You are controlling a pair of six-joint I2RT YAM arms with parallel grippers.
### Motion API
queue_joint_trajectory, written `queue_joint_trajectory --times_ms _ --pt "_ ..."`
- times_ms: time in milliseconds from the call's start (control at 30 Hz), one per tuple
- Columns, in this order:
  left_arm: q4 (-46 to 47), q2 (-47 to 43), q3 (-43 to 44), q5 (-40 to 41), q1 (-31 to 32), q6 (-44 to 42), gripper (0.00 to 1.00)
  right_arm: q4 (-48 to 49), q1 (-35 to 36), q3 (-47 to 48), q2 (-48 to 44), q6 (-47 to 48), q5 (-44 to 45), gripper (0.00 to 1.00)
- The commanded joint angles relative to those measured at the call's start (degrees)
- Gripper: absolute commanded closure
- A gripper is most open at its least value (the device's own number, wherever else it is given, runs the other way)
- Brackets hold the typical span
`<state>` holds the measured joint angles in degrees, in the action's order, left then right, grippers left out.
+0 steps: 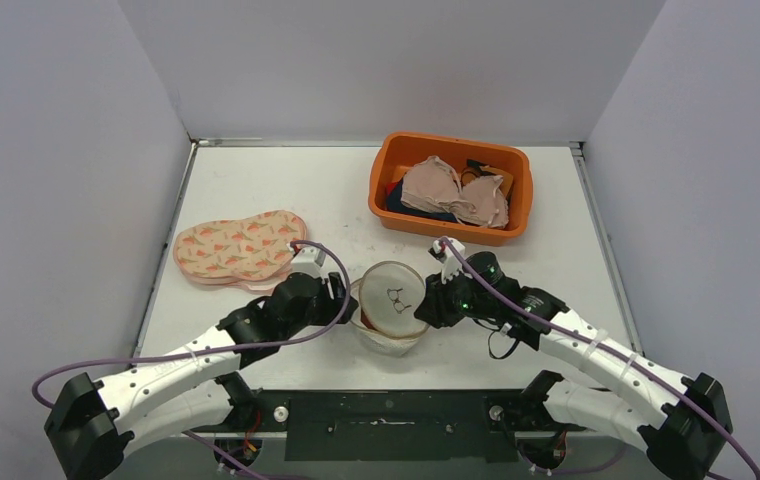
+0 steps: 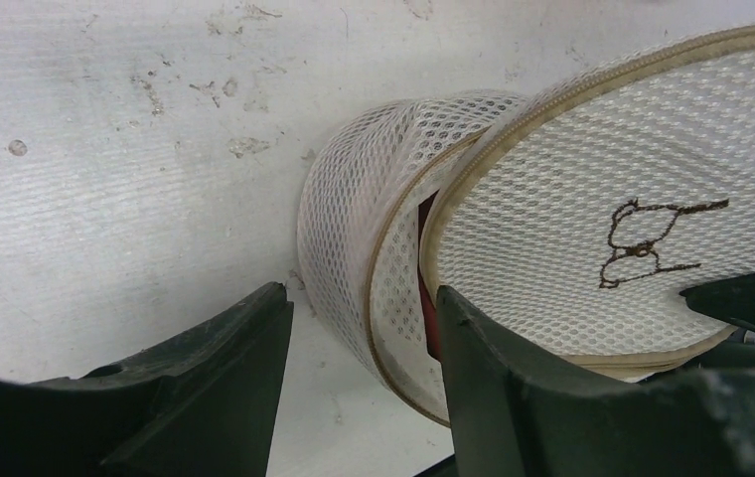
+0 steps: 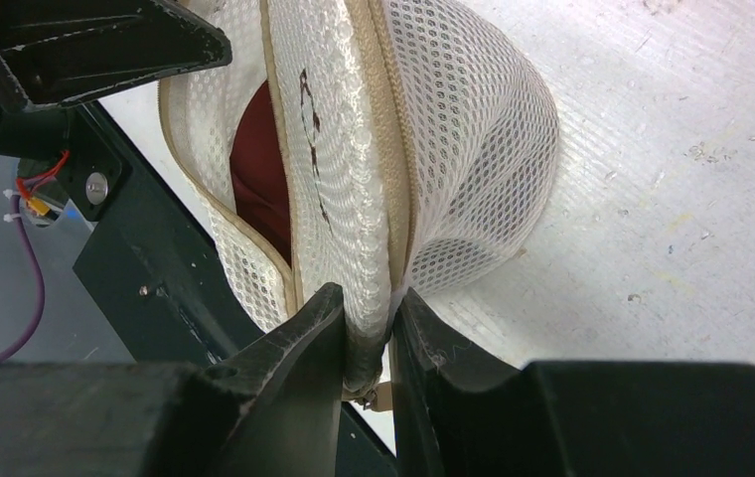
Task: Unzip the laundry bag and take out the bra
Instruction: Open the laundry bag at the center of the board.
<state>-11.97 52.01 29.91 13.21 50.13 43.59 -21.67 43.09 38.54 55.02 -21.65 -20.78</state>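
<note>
The round white mesh laundry bag (image 1: 393, 298) lies at the table's near middle, its zipper partly undone and the lid (image 2: 572, 199) lifted. A dark red bra (image 3: 259, 169) shows through the gap and also in the left wrist view (image 2: 429, 318). My right gripper (image 3: 369, 295) is shut on the lid's zippered edge at the bag's right side (image 1: 434, 298). My left gripper (image 2: 359, 293) straddles the bag's lower side wall at its left (image 1: 344, 305). One finger is inside the opening and the other outside, with a gap still showing beside the mesh.
An orange bin (image 1: 453, 140) holding beige and dark garments stands at the back right. A flat carrot-patterned pouch (image 1: 239, 247) lies to the left. The black mounting bar (image 1: 386, 410) runs along the near edge just below the bag.
</note>
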Motion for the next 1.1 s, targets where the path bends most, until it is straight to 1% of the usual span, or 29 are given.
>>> queue_joint_trajectory --times_ms 0,100,167,267,367,400,433,467,567,633,733,867,967,1067 --pt "1.1 0.1 1.1 1.8 -0.6 -1.6 0.48 0.7 -0.3 0.4 -1.7 -0.2 1.0 0.77" --pt "1.8 1.0 1.2 2.7 -0.8 -1.8 0.52 0.8 -0.3 0.2 -2.0 -0.4 0.8 0.76" --pt "3.0 2.1 1.6 2.6 -0.9 -2.2 0.59 0.9 -0.3 0.1 -2.3 -0.7 0.9 0.76" --pt "3.8 3.5 2.4 2.0 -0.9 -2.6 0.72 1.0 -0.3 -0.2 -3.6 -1.2 1.8 0.77" --pt "4.0 3.0 3.0 1.9 -0.9 -2.7 0.87 1.7 -0.4 -0.8 -5.6 -2.3 3.2 0.76" --pt "3.9 2.3 2.9 2.0 -0.9 -2.6 0.96 2.1 -0.4 -1.0 -6.4 -2.8 4.4 0.74" --pt "3.8 1.3 2.8 2.5 -0.9 -2.3 1.00 2.6 -0.3 -1.3 -7.6 -3.3 5.7 0.70" --pt "3.4 0.1 2.6 3.1 -0.8 -1.6 1.00 3.3 -0.3 -1.7 -9.0 -4.1 7.1 0.64" --pt "1.3 -4.7 2.0 5.3 -0.8 1.4 1.00 5.5 -0.3 -2.3 -13.8 -5.9 10.1 0.42" --pt "-0.7 -7.7 2.6 6.6 -0.6 2.9 1.00 6.0 -0.1 -1.6 -15.9 -6.1 11.3 0.35" --pt "-3.8 -10.1 5.5 8.5 -0.1 3.6 1.00 6.6 0.2 -0.1 -17.2 -6.3 12.5 0.32" --pt "-6.5 -9.0 11.6 9.9 1.7 2.8 1.00 9.9 0.4 -0.4 -19.5 -7.9 14.0 0.31" --pt "-6.9 -6.4 16.6 12.3 5.8 1.7 1.00 12.6 0.3 -1.2 -20.3 -9.7 13.8 0.32" --pt "-5.7 -3.0 20.1 17.5 11.2 0.1 1.00 15.6 0.4 -2.9 -19.3 -13.0 12.9 0.32"
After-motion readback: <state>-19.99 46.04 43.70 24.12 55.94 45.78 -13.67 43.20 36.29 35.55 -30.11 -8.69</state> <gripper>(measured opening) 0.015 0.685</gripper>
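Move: The laundry bag's left rim lies almost between the left hand's open fingers, about 1 cm ahead, 1 cm right and 2 cm below; the bag's middle is some 3 cm back, 7 cm right and 5 cm below. From the right hand, which pinches the lid's right edge, the lid's middle is about 6 cm left and 2 cm ahead, and the left rim some 14 cm left, 5 cm ahead and 4 cm below. The left hand dips about 1.5 cm over the bag's left rim, shuts its fingers on the mesh edge and pulls it up, ending some 11 cm above its start. Once that grip is closed, the right hand opens, lets go of the lid and climbs about 10 cm, drawing slightly right and forward as its fingers tilt up by some 25 degrees. ##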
